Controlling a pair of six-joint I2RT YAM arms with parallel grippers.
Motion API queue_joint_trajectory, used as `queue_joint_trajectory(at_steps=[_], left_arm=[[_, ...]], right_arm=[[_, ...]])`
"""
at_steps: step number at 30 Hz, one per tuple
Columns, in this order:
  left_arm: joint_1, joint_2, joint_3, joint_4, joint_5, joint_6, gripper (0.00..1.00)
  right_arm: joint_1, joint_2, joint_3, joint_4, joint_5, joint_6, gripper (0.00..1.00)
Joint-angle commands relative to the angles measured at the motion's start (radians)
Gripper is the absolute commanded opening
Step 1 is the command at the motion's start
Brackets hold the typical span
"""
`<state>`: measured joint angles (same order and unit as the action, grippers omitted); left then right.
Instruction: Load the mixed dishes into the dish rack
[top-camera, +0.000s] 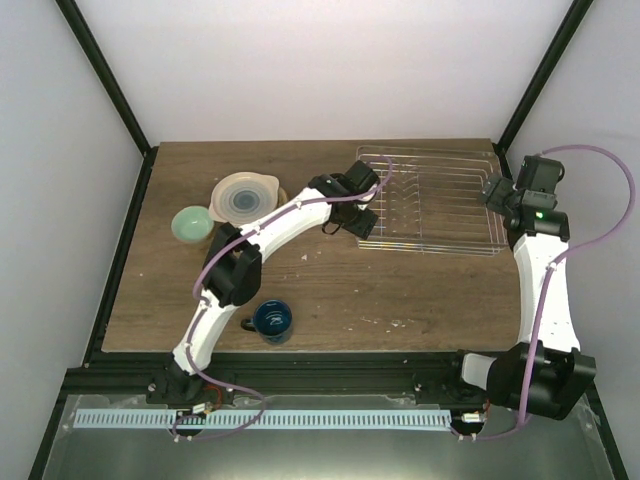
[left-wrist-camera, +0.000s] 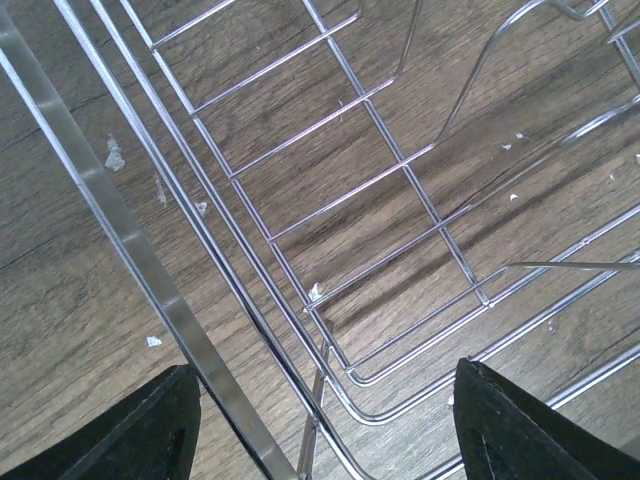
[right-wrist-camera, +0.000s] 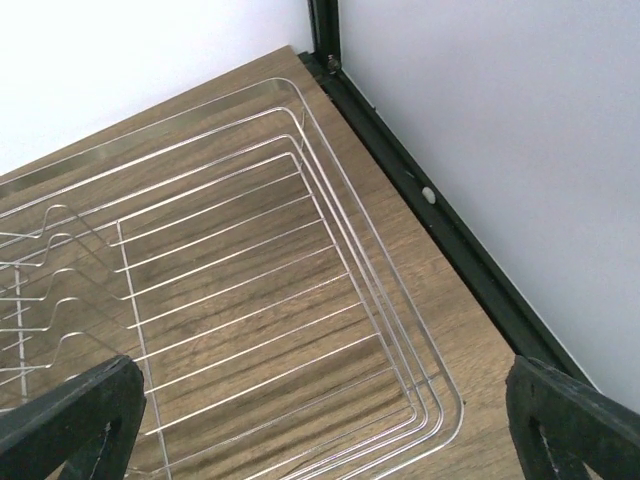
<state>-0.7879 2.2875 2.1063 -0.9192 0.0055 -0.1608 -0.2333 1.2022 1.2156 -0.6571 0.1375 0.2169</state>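
The silver wire dish rack (top-camera: 430, 200) lies at the back right of the table, with nothing in it. A stack of round plates (top-camera: 245, 198) sits at the back left, with a pale mint bowl (top-camera: 190, 224) beside it. A dark blue mug (top-camera: 271, 318) stands near the front edge. My left gripper (top-camera: 362, 205) is open and empty over the rack's left rim (left-wrist-camera: 150, 300), with its jaws either side of the corner wires. My right gripper (top-camera: 497, 195) is open and empty above the rack's right end (right-wrist-camera: 250, 300).
A black frame post and white wall (right-wrist-camera: 450, 150) run close along the rack's right side. The table's front edge borders a metal rail (top-camera: 300, 378). Small white flecks (left-wrist-camera: 115, 155) lie on the wood near the rack.
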Motion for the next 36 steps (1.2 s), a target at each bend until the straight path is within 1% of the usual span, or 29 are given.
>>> queue_joint_trajectory(at_steps=[1, 6, 10, 12, 19, 22, 26, 30, 33, 36], left_arm=[[0.001, 0.041, 0.006, -0.088, 0.001, 0.009, 0.72], [0.004, 0.046, 0.016, -0.079, 0.025, 0.004, 0.83], [-0.015, 0.044, 0.017, -0.075, 0.053, 0.001, 0.89], [-0.031, 0.044, 0.017, -0.081, 0.050, 0.002, 0.91], [-0.076, 0.018, -0.018, -0.090, 0.051, -0.001, 0.93], [-0.086, -0.009, -0.075, -0.085, 0.052, -0.006, 0.93], [-0.086, -0.073, -0.192, -0.058, 0.014, -0.012, 0.94], [-0.086, -0.134, -0.313, -0.036, -0.016, -0.014, 0.96], [-0.087, -0.165, -0.373, -0.029, -0.026, -0.017, 0.96], [-0.084, -0.187, -0.411, -0.017, -0.040, -0.017, 0.97]], right_arm=[[0.003, -0.007, 0.004, 0.004, -0.067, -0.015, 1.00], [0.028, -0.009, -0.004, 0.004, -0.146, -0.020, 1.00], [0.097, 0.002, 0.005, -0.015, -0.112, -0.020, 1.00], [0.115, 0.009, 0.011, -0.025, -0.098, -0.016, 1.00], [0.134, 0.023, 0.018, -0.043, -0.087, -0.008, 1.00], [0.137, 0.031, 0.013, -0.049, -0.070, -0.017, 1.00], [0.137, 0.070, 0.009, -0.053, 0.065, -0.007, 1.00], [0.131, 0.143, 0.021, -0.048, 0.118, 0.003, 1.00], [0.108, 0.205, 0.046, -0.060, 0.162, 0.009, 1.00], [0.068, 0.226, 0.058, -0.049, 0.174, -0.003, 1.00]])
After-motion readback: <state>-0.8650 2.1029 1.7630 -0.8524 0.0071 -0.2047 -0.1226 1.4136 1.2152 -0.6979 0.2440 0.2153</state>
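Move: At the left fingers, only some 3 cm below and about level otherwise, is the dish rack's near-left corner; the rack's middle lies roughly 14 cm ahead and 18 cm right of that hand. The plate stack is about 12 cm ahead and 32 cm left of the same hand, the mug some 19 cm back and 22 cm left. From the raised right hand, the rack's near-right corner lies about 3 cm ahead, 7 cm right and 22 cm below. Dragging the near-left corner of the rack back towards the base, the left hand travels about 7 cm and sinks slightly, drifting right and then left, its fingers opening nearly fully while still straddling the corner. Wide open, the right hand first swings some 6 cm left above the rack, then comes back right and drops about 8 cm towards the rack's right end, tipping down some 15 degrees. ##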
